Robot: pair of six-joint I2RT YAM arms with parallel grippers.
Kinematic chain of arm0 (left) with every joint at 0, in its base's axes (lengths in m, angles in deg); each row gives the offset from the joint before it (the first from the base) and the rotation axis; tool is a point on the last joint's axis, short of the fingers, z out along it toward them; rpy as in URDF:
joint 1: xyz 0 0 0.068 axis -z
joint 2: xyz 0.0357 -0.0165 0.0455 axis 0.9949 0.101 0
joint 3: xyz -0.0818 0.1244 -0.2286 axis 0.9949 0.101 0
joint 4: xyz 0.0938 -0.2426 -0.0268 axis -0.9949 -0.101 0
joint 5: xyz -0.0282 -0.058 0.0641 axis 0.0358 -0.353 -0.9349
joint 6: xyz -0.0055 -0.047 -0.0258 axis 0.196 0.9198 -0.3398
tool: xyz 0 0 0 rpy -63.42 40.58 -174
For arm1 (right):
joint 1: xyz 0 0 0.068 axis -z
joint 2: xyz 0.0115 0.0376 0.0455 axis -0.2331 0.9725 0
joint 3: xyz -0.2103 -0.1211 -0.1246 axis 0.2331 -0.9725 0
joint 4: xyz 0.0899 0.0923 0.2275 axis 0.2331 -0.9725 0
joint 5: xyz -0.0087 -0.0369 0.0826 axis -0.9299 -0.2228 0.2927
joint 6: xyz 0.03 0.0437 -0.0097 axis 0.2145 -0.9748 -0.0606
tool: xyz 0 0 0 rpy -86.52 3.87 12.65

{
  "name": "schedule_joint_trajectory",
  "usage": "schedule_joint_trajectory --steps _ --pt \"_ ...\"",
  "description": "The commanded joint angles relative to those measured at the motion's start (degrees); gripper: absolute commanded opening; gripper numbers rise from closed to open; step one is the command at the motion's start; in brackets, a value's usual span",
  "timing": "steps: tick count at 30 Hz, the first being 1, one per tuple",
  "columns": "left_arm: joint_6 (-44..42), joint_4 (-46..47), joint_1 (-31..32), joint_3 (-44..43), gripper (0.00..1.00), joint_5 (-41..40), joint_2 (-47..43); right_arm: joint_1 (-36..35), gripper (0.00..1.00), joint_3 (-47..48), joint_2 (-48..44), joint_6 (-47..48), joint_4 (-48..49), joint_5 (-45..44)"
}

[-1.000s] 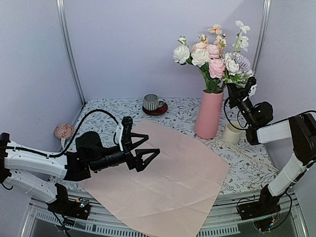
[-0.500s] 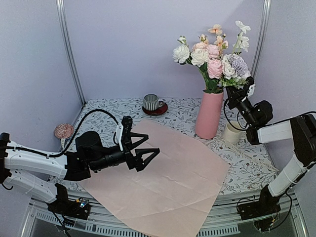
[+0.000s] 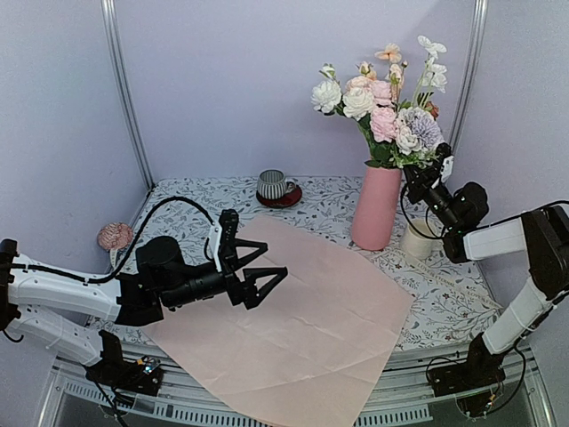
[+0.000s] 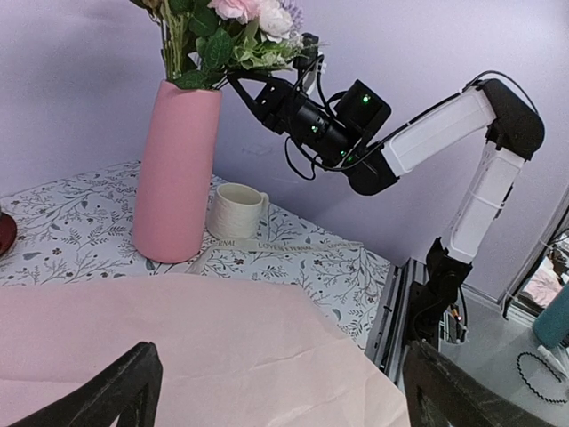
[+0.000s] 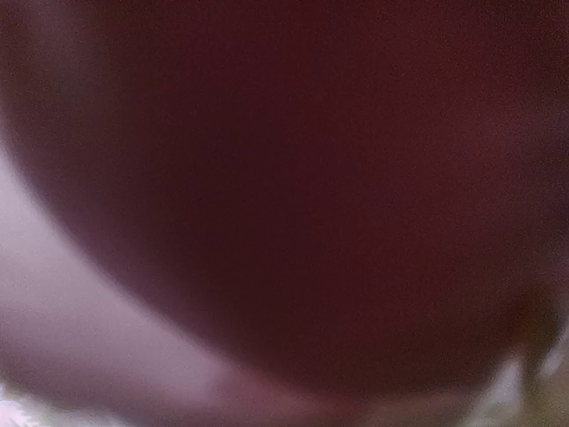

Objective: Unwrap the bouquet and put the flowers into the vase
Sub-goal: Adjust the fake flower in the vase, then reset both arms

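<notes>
The flowers stand in the tall pink vase at the back right, blooms fanned out above its mouth. My right gripper is nearly shut, its tips among the leaves on the right side of the stems just above the vase rim. Whether a stem is pinched does not show. The right wrist view is a dark maroon blur. The pale pink paper lies flat and unfolded on the table. My left gripper hovers open over the paper's left part, nothing between its fingers.
A cream mug stands right of the vase, with a cream ribbon lying in front of it. A striped cup on a red saucer sits at the back. A pinkish bloom lies at the table's left edge.
The right gripper closed a little further and shifted slightly left and down at the stems; the lilac and white blooms on the right moved left with it. The left arm stayed still.
</notes>
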Motion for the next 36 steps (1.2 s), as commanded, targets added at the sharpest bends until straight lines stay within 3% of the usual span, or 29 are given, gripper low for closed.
schedule_joint_trajectory --steps 1,4,9,19,25,29,36 --pt "-0.11 0.03 -0.79 -0.08 0.96 0.17 -0.69 0.37 0.02 -0.64 1.82 -0.88 -6.21 0.86" --pt "-0.11 0.08 -0.79 0.09 0.96 0.04 -0.94 0.35 0.09 -0.68 0.39 -0.72 -6.48 0.5" --pt "0.02 0.19 -0.78 -0.07 0.96 -0.07 -0.69 0.31 0.48 -2.15 -3.75 -0.56 -6.64 -1.39" --pt "-0.27 -1.4 -0.89 0.1 0.97 -1.93 -1.94 0.31 0.78 -12.45 -14.4 -1.75 -7.66 -4.75" --pt "-1.35 -9.99 -3.64 -2.36 0.98 -5.55 -5.35 0.36 0.91 -19.98 -21.57 -0.84 -10.37 -6.36" --pt "-1.6 -17.15 -6.98 -3.41 0.98 -10.07 -8.57 0.31 0.93 -26.13 -29.17 -0.02 -13.45 -10.15" --pt "0.16 -29.5 -16.4 -3.88 0.98 -20.9 -12.96 0.35 0.94 -28.41 -42.98 1.72 -30.31 -28.32"
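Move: The pink vase's middle lies about 3 cm ahead of the right hand, 7 cm to its left and some 15 cm below; its rim is about level with the closed fingers at its right side. The lavender-and-white flower bunch spreads 5 cm ahead of that hand, 2 cm to its right and 10 above; the cream mug is level with it, 6 cm right and 27 below. From the left hand the vase is roughly 27 cm ahead, 26 right and 10 lower. Ease the right gripper slightly down, open its shut fingers wide to release the bunch's stems beside the vase rim, and draw it back about 11 cm, also right and down, away from the vase, with a clockwise turn and slight downward tip. Late on, swing the open, empty left gripper left and forward, about 12 cm, turning some 25 degrees counter-clockwise. ##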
